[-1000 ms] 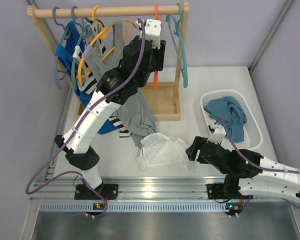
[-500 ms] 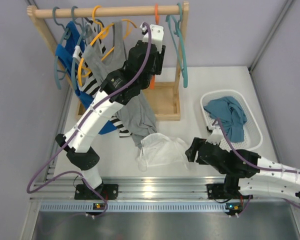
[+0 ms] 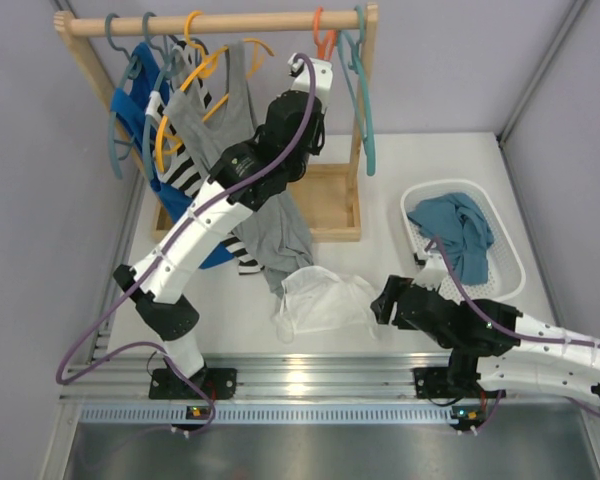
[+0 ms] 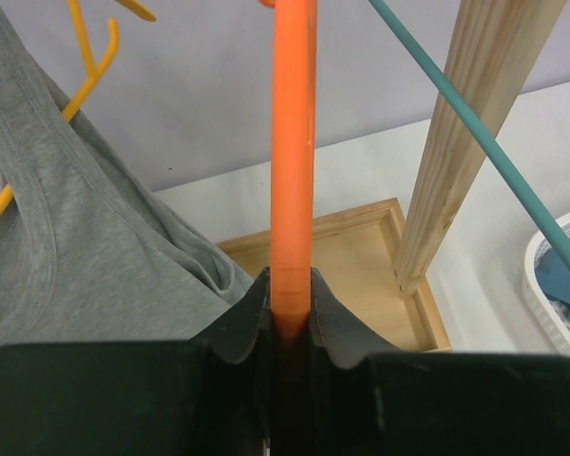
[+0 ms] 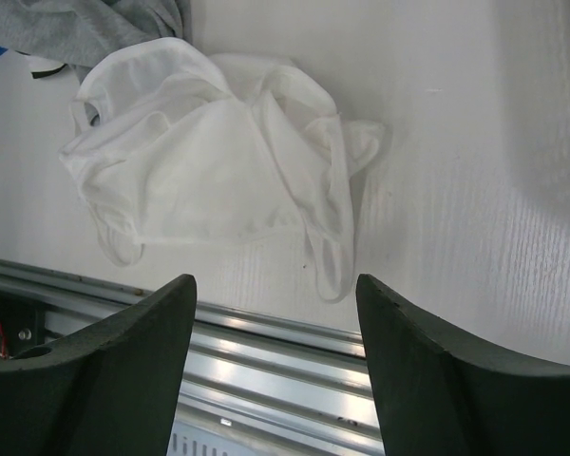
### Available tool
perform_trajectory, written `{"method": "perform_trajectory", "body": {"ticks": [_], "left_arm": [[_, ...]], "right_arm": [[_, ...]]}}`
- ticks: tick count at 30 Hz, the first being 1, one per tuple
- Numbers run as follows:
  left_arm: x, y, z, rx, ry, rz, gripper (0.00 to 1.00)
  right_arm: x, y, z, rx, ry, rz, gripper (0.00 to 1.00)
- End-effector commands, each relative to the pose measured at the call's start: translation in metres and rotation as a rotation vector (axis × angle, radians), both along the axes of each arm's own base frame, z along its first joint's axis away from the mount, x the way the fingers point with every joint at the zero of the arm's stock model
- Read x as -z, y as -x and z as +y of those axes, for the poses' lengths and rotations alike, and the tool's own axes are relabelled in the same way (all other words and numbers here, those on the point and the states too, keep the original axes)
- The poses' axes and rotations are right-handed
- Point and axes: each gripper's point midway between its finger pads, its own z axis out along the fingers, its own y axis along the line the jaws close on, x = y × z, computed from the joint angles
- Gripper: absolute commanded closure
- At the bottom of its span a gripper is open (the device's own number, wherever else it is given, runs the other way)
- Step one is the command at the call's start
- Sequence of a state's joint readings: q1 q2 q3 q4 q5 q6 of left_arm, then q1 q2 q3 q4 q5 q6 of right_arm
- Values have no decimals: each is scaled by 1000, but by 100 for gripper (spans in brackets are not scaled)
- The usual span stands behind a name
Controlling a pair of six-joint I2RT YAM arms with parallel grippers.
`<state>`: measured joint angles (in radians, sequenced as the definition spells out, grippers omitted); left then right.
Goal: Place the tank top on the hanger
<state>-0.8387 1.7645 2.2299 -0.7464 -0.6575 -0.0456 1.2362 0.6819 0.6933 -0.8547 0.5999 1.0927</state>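
Observation:
The orange hanger [image 3: 320, 28] hangs by its hook from the wooden rail, most of it hidden behind my left arm. In the left wrist view its orange bar [image 4: 293, 142] runs straight up from between my jaws. My left gripper [image 3: 314, 78] [image 4: 291, 285] is shut on that bar, both pads pressed against it. The white tank top [image 3: 325, 300] [image 5: 209, 171] lies crumpled on the table near the front edge. Just right of it, low over the table, my right gripper [image 3: 382, 300] [image 5: 275, 290] stands open with nothing between its fingers.
The wooden rack [image 3: 210, 22] also carries teal hangers [image 3: 365, 110], a grey tank top [image 3: 230, 100] on a yellow-orange hanger, and a blue garment [image 3: 140, 110]. At the right, a white basket [image 3: 510, 250] holds a teal garment [image 3: 460, 225]. The aluminium rail [image 3: 300, 375] borders the front.
My left gripper has moved down along the orange hanger and closed on its bar. The right arm has barely moved and the tank top lies as before.

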Motion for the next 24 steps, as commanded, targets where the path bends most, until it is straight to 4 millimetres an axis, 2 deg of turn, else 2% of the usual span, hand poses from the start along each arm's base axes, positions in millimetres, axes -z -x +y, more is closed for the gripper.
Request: {"method": "perform_trajectory", "body": {"ticks": [1, 2, 11, 13, 17, 24], "left_arm": [[-30, 4, 14, -29, 38, -78, 92], [-30, 4, 15, -33, 37, -80, 100], [-58, 8, 32, -94, 128, -173, 100], [-71, 12, 36, -84, 135, -210, 100], [-78, 15, 40, -77, 138, -235, 100], [-79, 18, 43, -73, 130, -234, 100]], "right_arm": [[1, 2, 4, -10, -22, -1, 32], [0, 2, 4, -9, -23, -1, 32], [4, 3, 2, -8, -24, 4, 33], [5, 4, 2, -11, -21, 5, 33], [5, 3, 3, -13, -17, 4, 33], [6, 3, 5, -18, -19, 5, 33]]}}
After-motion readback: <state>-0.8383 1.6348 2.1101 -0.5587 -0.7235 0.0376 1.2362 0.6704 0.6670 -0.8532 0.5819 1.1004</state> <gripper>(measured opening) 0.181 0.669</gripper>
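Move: The left hand already grips the orange hanger, whose hook sits over the wooden rail about 11 cm ahead of the hand and 13 cm above. The teal hangers are about 8 cm right of the hand and 5 cm ahead; the grey tank top on its yellow hanger is some 15 cm left and 3 cm ahead. The white tank top, on the table, lies from the right hand roughly 14 cm left, 6 cm ahead and 14 cm below. Keeping its pinch, the left hand raises the orange hanger about 5 cm, drifting 3 cm left, tipping up. ##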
